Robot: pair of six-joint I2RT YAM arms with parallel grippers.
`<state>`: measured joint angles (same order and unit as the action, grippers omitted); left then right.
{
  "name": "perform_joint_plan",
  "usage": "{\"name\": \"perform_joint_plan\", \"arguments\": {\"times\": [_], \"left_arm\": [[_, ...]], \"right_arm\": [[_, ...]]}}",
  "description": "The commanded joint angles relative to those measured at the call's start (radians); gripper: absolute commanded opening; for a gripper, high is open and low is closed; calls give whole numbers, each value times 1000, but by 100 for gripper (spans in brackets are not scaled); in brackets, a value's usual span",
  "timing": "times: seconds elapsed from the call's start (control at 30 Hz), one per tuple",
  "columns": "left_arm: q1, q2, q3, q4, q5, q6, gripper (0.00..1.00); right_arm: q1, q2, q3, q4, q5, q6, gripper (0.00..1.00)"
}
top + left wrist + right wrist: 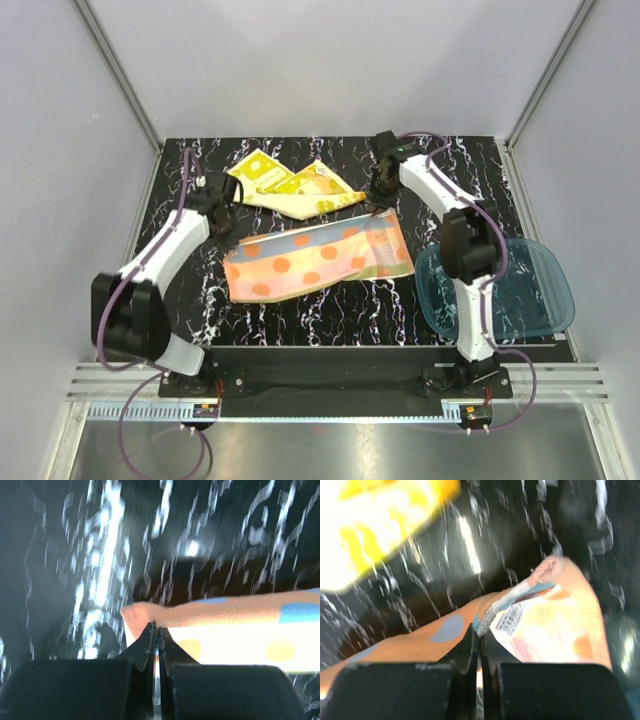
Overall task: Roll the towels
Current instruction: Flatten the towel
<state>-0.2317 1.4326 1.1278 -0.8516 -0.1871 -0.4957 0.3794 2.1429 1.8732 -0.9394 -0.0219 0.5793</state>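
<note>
The orange towel (318,258) with light-blue and pale dots lies spread across the middle of the black marbled table. My left gripper (224,224) is shut on its far-left corner, and the left wrist view shows my left gripper (156,626) pinching the orange towel (220,611) there. My right gripper (381,198) is shut on its far-right corner, where the orange towel (420,637) folds beside a white label (512,617) and my right gripper (479,631) pinches it. The far edge looks slightly raised. The yellow towel (295,185) lies crumpled behind it, and the yellow towel (370,520) shows blurred.
A translucent blue plastic tray (520,290) sits at the right edge of the table (330,320), partly under the right arm. White walls and metal posts enclose the back and both sides.
</note>
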Motion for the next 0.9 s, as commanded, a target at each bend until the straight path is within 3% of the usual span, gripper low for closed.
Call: {"name": "perform_joint_plan", "arguments": {"times": [0.0, 0.03, 0.07, 0.1, 0.13, 0.17, 0.2, 0.3, 0.4, 0.57, 0.87], "left_arm": [[75, 153, 151, 82, 31, 98, 0], [87, 188, 220, 82, 38, 115, 0], [97, 222, 254, 82, 31, 127, 0], [100, 285, 286, 88, 15, 135, 0], [109, 320, 329, 85, 8, 158, 2], [111, 353, 407, 79, 5, 170, 12], [112, 383, 455, 68, -20, 178, 42], [112, 431, 532, -20, -63, 172, 70], [111, 321, 407, 35, -49, 145, 84], [111, 140, 199, 45, -72, 83, 86], [111, -240, -225, 95, 133, -113, 84]], "right_arm": [[-59, 139, 200, -96, -19, -45, 0], [-71, 172, 246, -126, -26, -42, 0], [-82, 225, 333, -143, -35, -36, 6], [-91, 247, 372, -151, -45, -33, 52], [-108, 268, 414, -176, -52, -39, 77], [-112, 297, 452, -194, -49, -41, 88], [-116, 299, 501, -208, -40, -45, 97], [-120, 226, 430, -200, -15, -76, 100], [-122, 76, 224, -110, 16, -99, 100], [-122, -139, -93, 2, 14, -108, 100], [-122, -391, -379, 128, -53, -119, 100]]}}
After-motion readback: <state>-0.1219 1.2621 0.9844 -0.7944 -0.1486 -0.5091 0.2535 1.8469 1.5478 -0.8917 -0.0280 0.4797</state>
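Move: The dotted towel hangs by its far corners between both hands. The bare strip where its far edge is to lie runs some 12 cm ahead, 2 left and 10 below the left hand, and about 6 ahead, 1 right and 7 below the right. The yellow towel's middle is roughly 18 ahead and 12 right of the left hand, 8 ahead and 19 left of the right; the tray's middle is 16 back and 24 right of the right hand. The dotted towel's far edge is swept forward towards the yellow towel, the left hand going nearly level for about 14 cm, the right some 7 cm forward and slightly down. Both hands open wide on the way and let go of the corners, then draw back; the left returns level, the right also shifts right and rises some 5 cm. ##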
